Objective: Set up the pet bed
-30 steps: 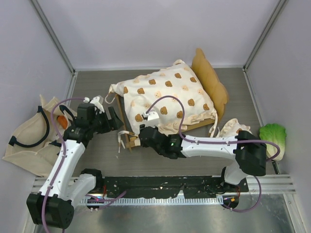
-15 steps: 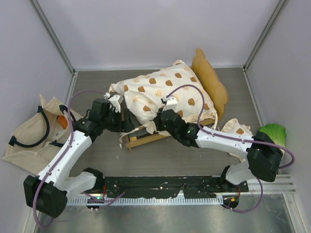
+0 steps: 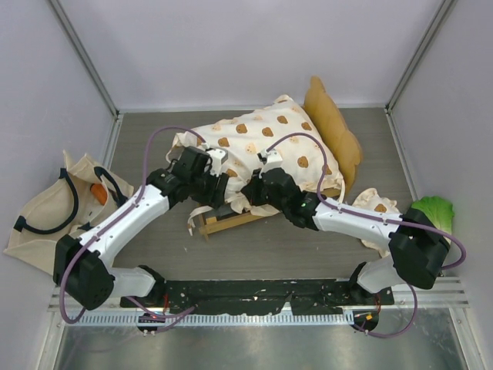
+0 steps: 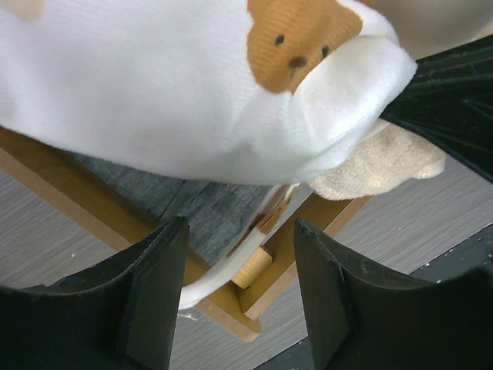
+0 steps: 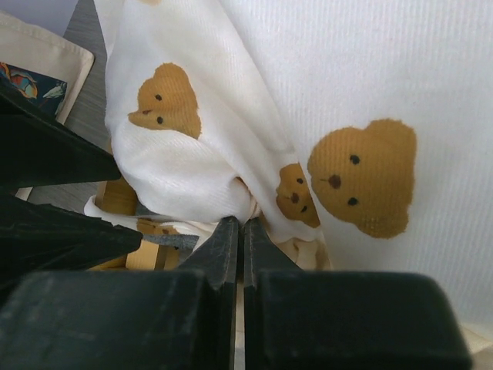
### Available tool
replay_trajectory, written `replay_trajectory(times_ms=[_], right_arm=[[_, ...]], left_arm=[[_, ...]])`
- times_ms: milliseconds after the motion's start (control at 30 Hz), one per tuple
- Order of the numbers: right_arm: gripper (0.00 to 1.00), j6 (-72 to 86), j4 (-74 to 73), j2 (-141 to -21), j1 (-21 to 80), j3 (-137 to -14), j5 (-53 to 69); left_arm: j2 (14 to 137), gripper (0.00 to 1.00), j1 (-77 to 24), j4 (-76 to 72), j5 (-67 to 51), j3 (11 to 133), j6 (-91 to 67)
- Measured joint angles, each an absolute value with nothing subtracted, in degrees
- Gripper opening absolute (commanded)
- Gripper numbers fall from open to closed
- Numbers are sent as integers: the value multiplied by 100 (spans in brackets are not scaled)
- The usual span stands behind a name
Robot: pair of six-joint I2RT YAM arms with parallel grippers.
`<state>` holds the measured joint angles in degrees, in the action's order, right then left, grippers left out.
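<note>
The pet bed's light-wood frame [image 3: 231,220] stands mid-table, its scalloped headboard [image 3: 331,127] at the right. The cream bear-print cushion [image 3: 262,146] lies on it. My right gripper [image 3: 248,194] is shut on the cushion's near-left corner fabric [image 5: 231,193]; in its wrist view the jaws [image 5: 240,227] pinch a fold. My left gripper [image 3: 218,187] is open beside that corner. In the left wrist view its fingers [image 4: 158,297] straddle the frame's corner post [image 4: 254,270] and a white tie strap [image 4: 223,270], with the grey fabric base [image 4: 177,208] showing under the lifted cushion [image 4: 154,100].
A beige tote bag [image 3: 46,212] with black handles lies at the left wall. A green lettuce toy [image 3: 433,216] lies at the right wall. A small bear-print pillow [image 3: 370,204] sits by the bed's right end. The enclosure walls stand close on three sides.
My left arm swung right from the tote bag side to the bed's near-left corner. My right gripper moved up and back, lifting the cushion's corner off the frame.
</note>
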<state>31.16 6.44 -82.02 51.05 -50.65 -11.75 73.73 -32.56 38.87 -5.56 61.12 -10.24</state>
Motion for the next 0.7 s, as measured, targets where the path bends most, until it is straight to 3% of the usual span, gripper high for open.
replay_trajectory(times_ms=[433, 700], right_arm=[[2, 3179, 974, -8200, 5000, -4818, -810], [1, 3203, 1000, -8200, 4963, -4810, -738]], left_arm=[[7236, 51, -3288, 4217, -526, 6114, -545], [7443, 33, -3288, 4394, -580, 6049, -423]])
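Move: The white tie that the open left fingers straddle lies only about 3 cm below the left hand, some 1 cm back and 1 cm to its left. The cover's bunched edge, pinched in the right hand, is roughly 8 cm to the left hand's right and 1 cm ahead. The bed frame's near corner sits about 6 cm back, 4 cm left and 7 cm below. From the right hand, this tie is some 9 cm left, 2 cm back and 3 cm lower. Backing up and easing left, the left hand first rises about 1 cm, then sinks nearly 3 cm towards the tie over the bed's near corner. Its fingers narrow from well open to less than half open on either side of the tie, without shutting, while the wrist turns only slightly. The right hand stays almost in place, keeping the cover's edge pinched. ##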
